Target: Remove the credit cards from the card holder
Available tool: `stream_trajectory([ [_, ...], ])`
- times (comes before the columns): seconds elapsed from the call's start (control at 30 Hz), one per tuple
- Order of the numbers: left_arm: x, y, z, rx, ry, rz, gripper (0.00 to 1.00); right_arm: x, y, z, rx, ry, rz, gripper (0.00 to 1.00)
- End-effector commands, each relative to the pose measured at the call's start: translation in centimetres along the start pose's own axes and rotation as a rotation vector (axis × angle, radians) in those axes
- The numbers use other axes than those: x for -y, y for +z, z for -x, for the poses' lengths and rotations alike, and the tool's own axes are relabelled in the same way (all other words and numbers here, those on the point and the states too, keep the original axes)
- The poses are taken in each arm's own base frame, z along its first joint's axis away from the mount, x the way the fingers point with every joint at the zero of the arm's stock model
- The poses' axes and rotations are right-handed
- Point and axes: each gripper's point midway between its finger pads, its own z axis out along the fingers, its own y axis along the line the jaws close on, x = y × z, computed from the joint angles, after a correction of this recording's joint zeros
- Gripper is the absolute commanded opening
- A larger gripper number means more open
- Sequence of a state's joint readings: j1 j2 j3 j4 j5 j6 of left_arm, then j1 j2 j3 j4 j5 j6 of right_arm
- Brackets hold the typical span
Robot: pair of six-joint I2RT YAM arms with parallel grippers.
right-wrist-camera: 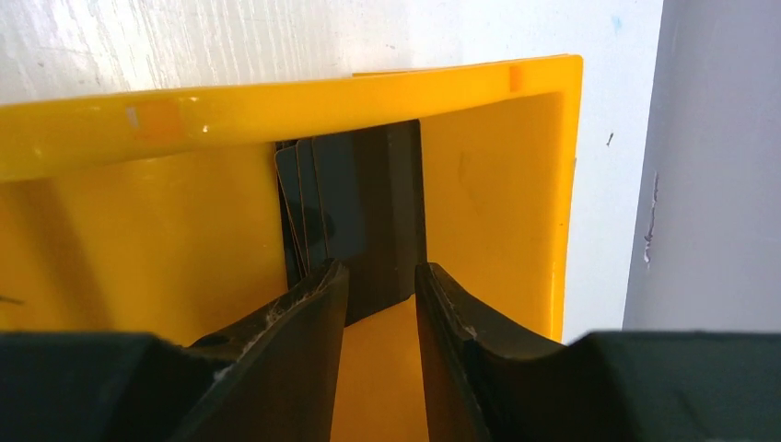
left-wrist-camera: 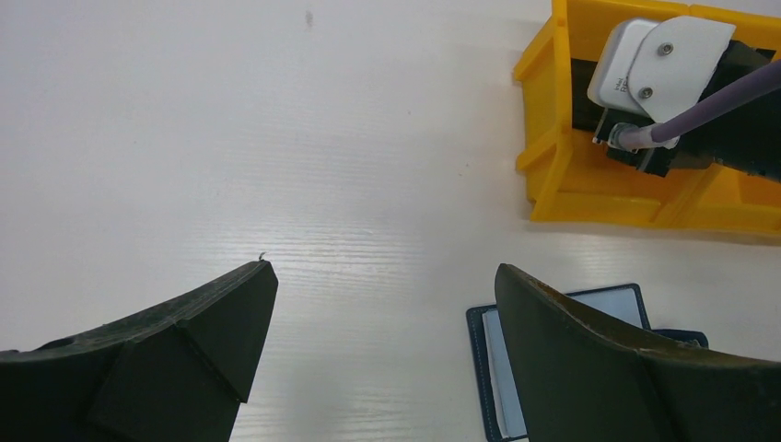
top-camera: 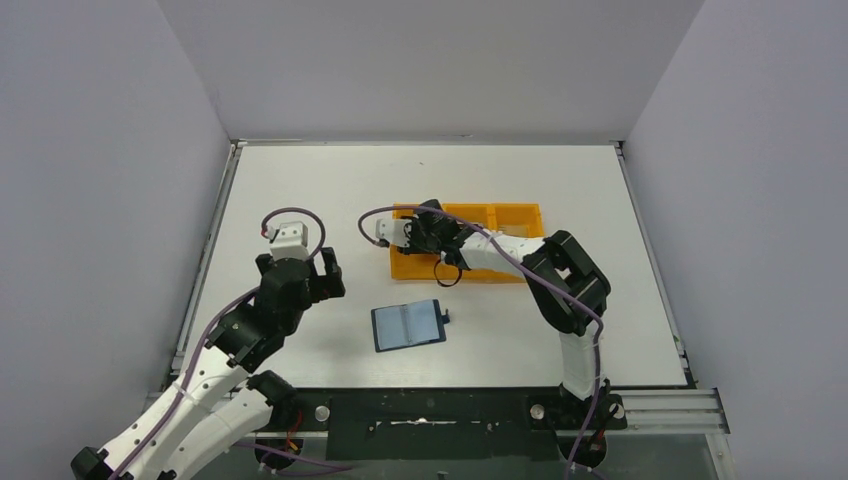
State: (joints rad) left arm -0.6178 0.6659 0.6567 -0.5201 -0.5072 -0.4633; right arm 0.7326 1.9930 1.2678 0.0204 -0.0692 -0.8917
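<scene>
The card holder (top-camera: 408, 325) lies open and flat on the table, its blue-grey pockets facing up; in the left wrist view only its corner (left-wrist-camera: 603, 302) shows. Several dark credit cards (right-wrist-camera: 359, 212) lie fanned in the end compartment of the orange tray (right-wrist-camera: 230, 110). My right gripper (right-wrist-camera: 382, 269) reaches down into that compartment (top-camera: 428, 215), its fingers a little apart over the near end of the top card, with tray floor showing between them. My left gripper (left-wrist-camera: 384, 269) hovers wide open over bare table left of the card holder (top-camera: 296, 258), holding nothing.
The orange tray (top-camera: 515, 215) has three compartments and sits behind the card holder. In the left wrist view, the right wrist's white camera housing (left-wrist-camera: 658, 60) and purple cable sit over the tray's end. Grey walls close in the table on three sides.
</scene>
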Motion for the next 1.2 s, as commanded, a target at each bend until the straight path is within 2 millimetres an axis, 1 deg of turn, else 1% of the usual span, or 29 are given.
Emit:
stream_trajectory([
  [0.0, 0.8, -0.1, 1.7, 0.035, -0.033, -0.026, 0.91, 3.1, -2.4, 2.1, 0.068, 0.055, -0.079, 0.35],
  [0.1, 0.8, -0.1, 1.6, 0.032, -0.032, -0.029, 0.91, 3.6, -3.3, 2.8, 0.097, 0.088, -0.102, 0.37],
  [0.17, 0.8, -0.1, 1.6, 0.031, -0.032, -0.027, 0.91, 3.8, -3.8, 2.9, 0.108, 0.099, -0.116, 0.38],
  [0.23, 0.8, -0.1, 1.6, 0.031, -0.032, -0.027, 0.91, 4.3, -4.5, 3.1, 0.118, 0.124, -0.161, 0.38],
  [0.3, 0.7, 0.0, 1.6, 0.028, -0.032, -0.023, 0.91, 5.3, -5.8, 3.7, 0.148, 0.193, -0.223, 0.39],
  [0.33, 0.7, 0.1, 1.5, 0.026, -0.032, -0.02, 0.91, 5.7, -6.7, 4.4, 0.173, 0.231, -0.242, 0.4],
  [0.43, 0.6, 0.2, 1.5, 0.021, -0.034, -0.008, 0.91, 6.6, -9.9, 6.7, 0.283, 0.404, -0.291, 0.42],
  [0.5, 0.3, 0.1, 1.5, 0.025, -0.04, 0.004, 0.91, 6.7, -12.2, 8.1, 0.368, 0.586, -0.298, 0.45],
  [0.57, 0.2, 0.1, 1.6, 0.028, -0.043, 0.01, 0.91, 6.0, -13.3, 8.5, 0.407, 0.752, -0.275, 0.49],
  [0.67, 0.1, 0.2, 1.6, 0.03, -0.046, 0.013, 0.91, 5.0, -14.9, 8.1, 0.404, 0.992, -0.262, 0.54],
  [0.73, 0.2, 0.3, 1.6, 0.028, -0.044, 0.013, 0.91, 4.2, -15.3, 7.0, 0.348, 1.134, -0.267, 0.55],
  [0.87, 0.1, 0.5, 1.5, 0.022, -0.045, 0.016, 0.91, 2.8, -16.5, 4.8, 0.241, 1.321, -0.305, 0.57],
  [0.93, 0.1, 0.7, 1.4, 0.015, -0.043, 0.017, 0.91, 2.3, -17.4, 4.1, 0.226, 1.377, -0.347, 0.57],
  [1.03, 0.1, 0.8, 1.4, 0.012, -0.042, 0.017, 0.91, 1.7, -18.8, 3.3, 0.23, 1.461, -0.388, 0.6],
  [1.07, 0.0, 0.8, 1.4, 0.012, -0.044, 0.018, 0.91, 1.2, -19.0, 3.0, 0.238, 1.497, -0.384, 0.66],
  [1.1, 0.0, 0.9, 1.4, 0.012, -0.044, 0.019, 0.91, 0.9, -19.3, 2.9, 0.254, 1.536, -0.384, 0.76],
  [1.13, 0.0, 0.9, 1.4, 0.012, -0.044, 0.017, 0.91, 0.6, -19.5, 2.8, 0.266, 1.603, -0.379, 0.89],
  [1.17, 0.0, 0.9, 1.4, 0.013, -0.045, 0.016, 0.91, 0.3, -19.7, 2.7, 0.283, 1.644, -0.374, 0.98],
])
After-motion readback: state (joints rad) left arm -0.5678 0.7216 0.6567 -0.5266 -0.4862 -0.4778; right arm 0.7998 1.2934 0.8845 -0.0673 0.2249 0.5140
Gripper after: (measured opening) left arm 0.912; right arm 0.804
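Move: My right hand, empty, is down in the bin's left compartment, with the black cards just beneath, about 3 cm lower. The white cards in the middle compartment lie some 12 cm to its right, level with it fore and aft. The card holder lies open about 23 cm back from it, neither left nor right, and 5 cm lower. From my left hand the holder is roughly 18 cm right, 6 cm back and 18 cm down. I lift my right hand off the black cards and straight out of the left compartment, climbing about 16 cm, then sink back some 4 cm. As I rise I draw it about 11 cm back and swing 6 cm right, away from the stack. The hand rolls some 80 degrees about its pointing line, still aimed forward, left and down, while the fingers spread from a narrow gap to wide open. ##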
